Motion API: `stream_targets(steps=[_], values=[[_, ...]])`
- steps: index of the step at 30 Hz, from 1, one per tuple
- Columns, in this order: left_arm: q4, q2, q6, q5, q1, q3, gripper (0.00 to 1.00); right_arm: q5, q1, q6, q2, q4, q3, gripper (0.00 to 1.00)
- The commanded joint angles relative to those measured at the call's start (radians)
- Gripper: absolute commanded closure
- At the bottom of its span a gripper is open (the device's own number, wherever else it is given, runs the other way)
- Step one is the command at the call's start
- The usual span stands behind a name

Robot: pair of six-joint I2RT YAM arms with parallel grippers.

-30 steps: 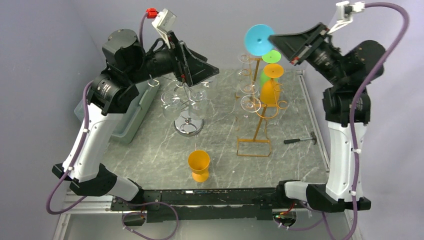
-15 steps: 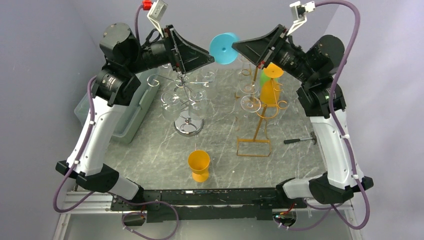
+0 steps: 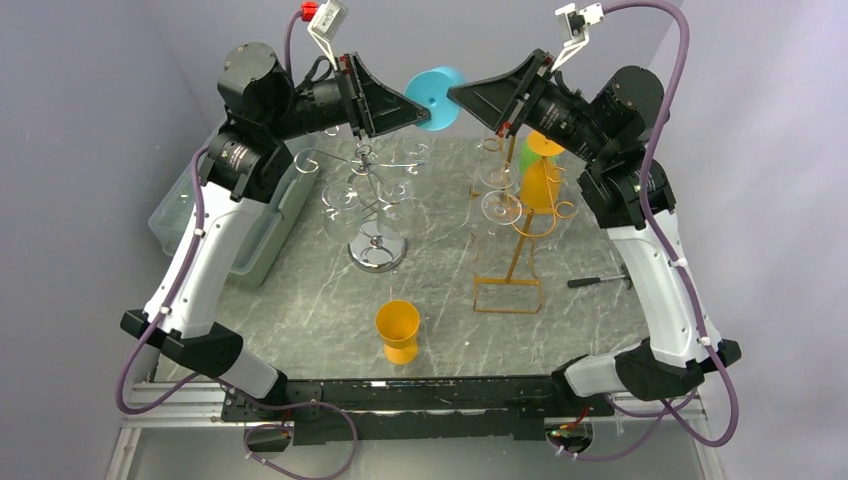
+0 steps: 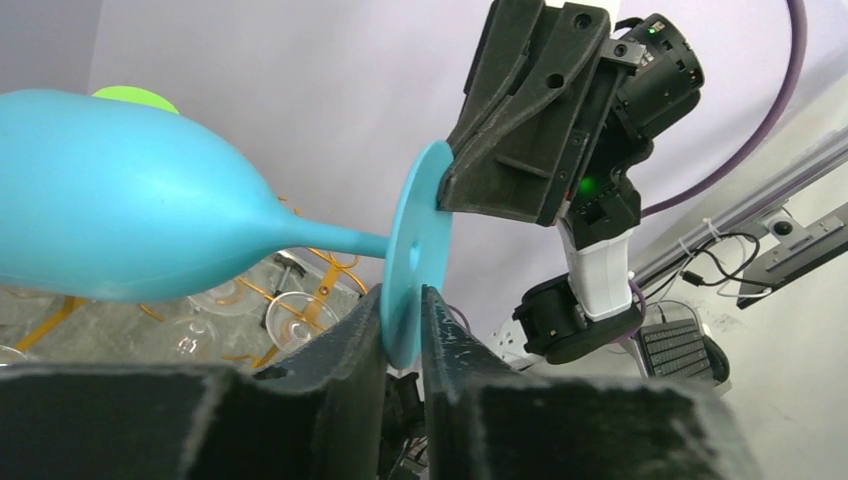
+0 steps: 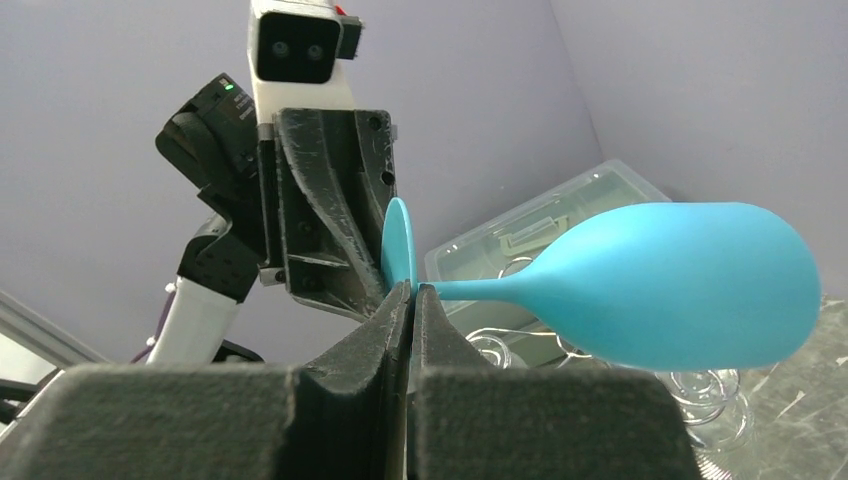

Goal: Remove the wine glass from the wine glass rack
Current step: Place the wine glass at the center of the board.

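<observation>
The blue wine glass (image 3: 432,95) hangs sideways in the air between my two arms, left of and above the gold wine glass rack (image 3: 520,225). My right gripper (image 5: 412,288) is shut on the rim of its round foot (image 4: 415,250), with the bowl (image 5: 680,285) sticking out to the side. My left gripper (image 4: 402,292) has its jaws pressed on the opposite edge of the same foot. In the top view the left gripper (image 3: 412,105) and right gripper (image 3: 455,95) meet tip to tip at the glass.
The gold rack still carries an orange glass (image 3: 540,185), a green one and clear glasses. A chrome stand (image 3: 375,250) holds more clear glasses. An orange cup (image 3: 398,330) stands near the front, a small hammer (image 3: 600,281) lies right, and a clear bin (image 3: 250,230) sits left.
My right gripper carried the blue glass left, away from the gold rack. My left arm shifted slightly sideways to meet it and its jaws closed from wide open onto the foot.
</observation>
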Motion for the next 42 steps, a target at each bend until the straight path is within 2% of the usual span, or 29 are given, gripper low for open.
stream_targets(steps=[1, 2, 4, 5, 8, 10, 12, 14, 16, 18, 28, 35, 42], values=[[0.044, -0.006, -0.015, 0.038, 0.001, 0.003, 0.86, 0.022, 0.005, -0.032, 0.004, 0.024, 0.050, 1.00], [0.040, -0.006, -0.017, 0.037, 0.001, 0.005, 0.97, 0.024, 0.006, -0.036, 0.004, 0.021, 0.050, 1.00], [0.034, -0.010, -0.021, 0.033, 0.001, 0.009, 1.00, 0.031, 0.006, -0.045, 0.004, 0.014, 0.050, 0.99], [0.033, -0.014, -0.025, 0.025, 0.001, 0.010, 1.00, 0.036, 0.005, -0.052, 0.002, 0.011, 0.048, 0.91], [0.033, -0.034, -0.053, -0.025, 0.003, 0.013, 1.00, 0.051, 0.002, -0.084, -0.005, -0.003, 0.047, 0.52], [0.032, -0.047, -0.092, -0.070, 0.008, 0.016, 1.00, 0.061, -0.009, -0.100, -0.016, -0.006, 0.045, 0.31], [0.030, -0.055, -0.136, -0.108, 0.020, 0.021, 1.00, 0.025, -0.059, -0.082, -0.036, 0.023, 0.021, 0.17], [0.051, -0.067, -0.195, -0.139, 0.032, 0.011, 1.00, -0.070, -0.161, -0.007, -0.061, 0.119, -0.046, 0.10], [0.074, -0.082, -0.255, -0.171, 0.043, -0.010, 1.00, -0.167, -0.278, 0.097, -0.076, 0.250, -0.124, 0.06], [0.121, -0.100, -0.322, -0.200, 0.049, -0.038, 1.00, -0.240, -0.331, 0.162, -0.075, 0.374, -0.180, 0.04], [0.394, -0.146, -0.621, -0.285, 0.049, -0.155, 1.00, -0.372, -0.332, 0.366, -0.008, 0.694, -0.301, 0.00], [0.532, -0.180, -0.772, -0.295, 0.050, -0.260, 1.00, -0.367, -0.248, 0.321, 0.057, 0.676, -0.249, 0.00], [0.572, -0.186, -0.842, -0.300, 0.049, -0.271, 1.00, -0.361, -0.235, 0.321, 0.105, 0.697, -0.235, 0.00]])
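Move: The blue wine glass hangs foot up, bowl slanting ahead and down, its foot pinched by the right gripper and between the left one's half-closed fingers. Its middle is about 8 cm ahead, 4 right and 5 below the left hand; 5 ahead, 3 left and 7 below the right. From the left hand the chrome rack is some 7 ahead, 9 left, the orange goblet 15 back, 4 left; the orange rack is 9 ahead, 14 right of the right hand; all three 40-50 below. Shut the left fingers on the near-left rim of the foot while the right keeps its pinch, then open the right gripper wide and draw it off about 8 cm right and 5 forward before letting it swing back left and sink 4. Raise the left hand, glass in grip, some 7 cm and 4 left, tilting its fingertips up about 30 degrees and rolling the bowl downwards. ##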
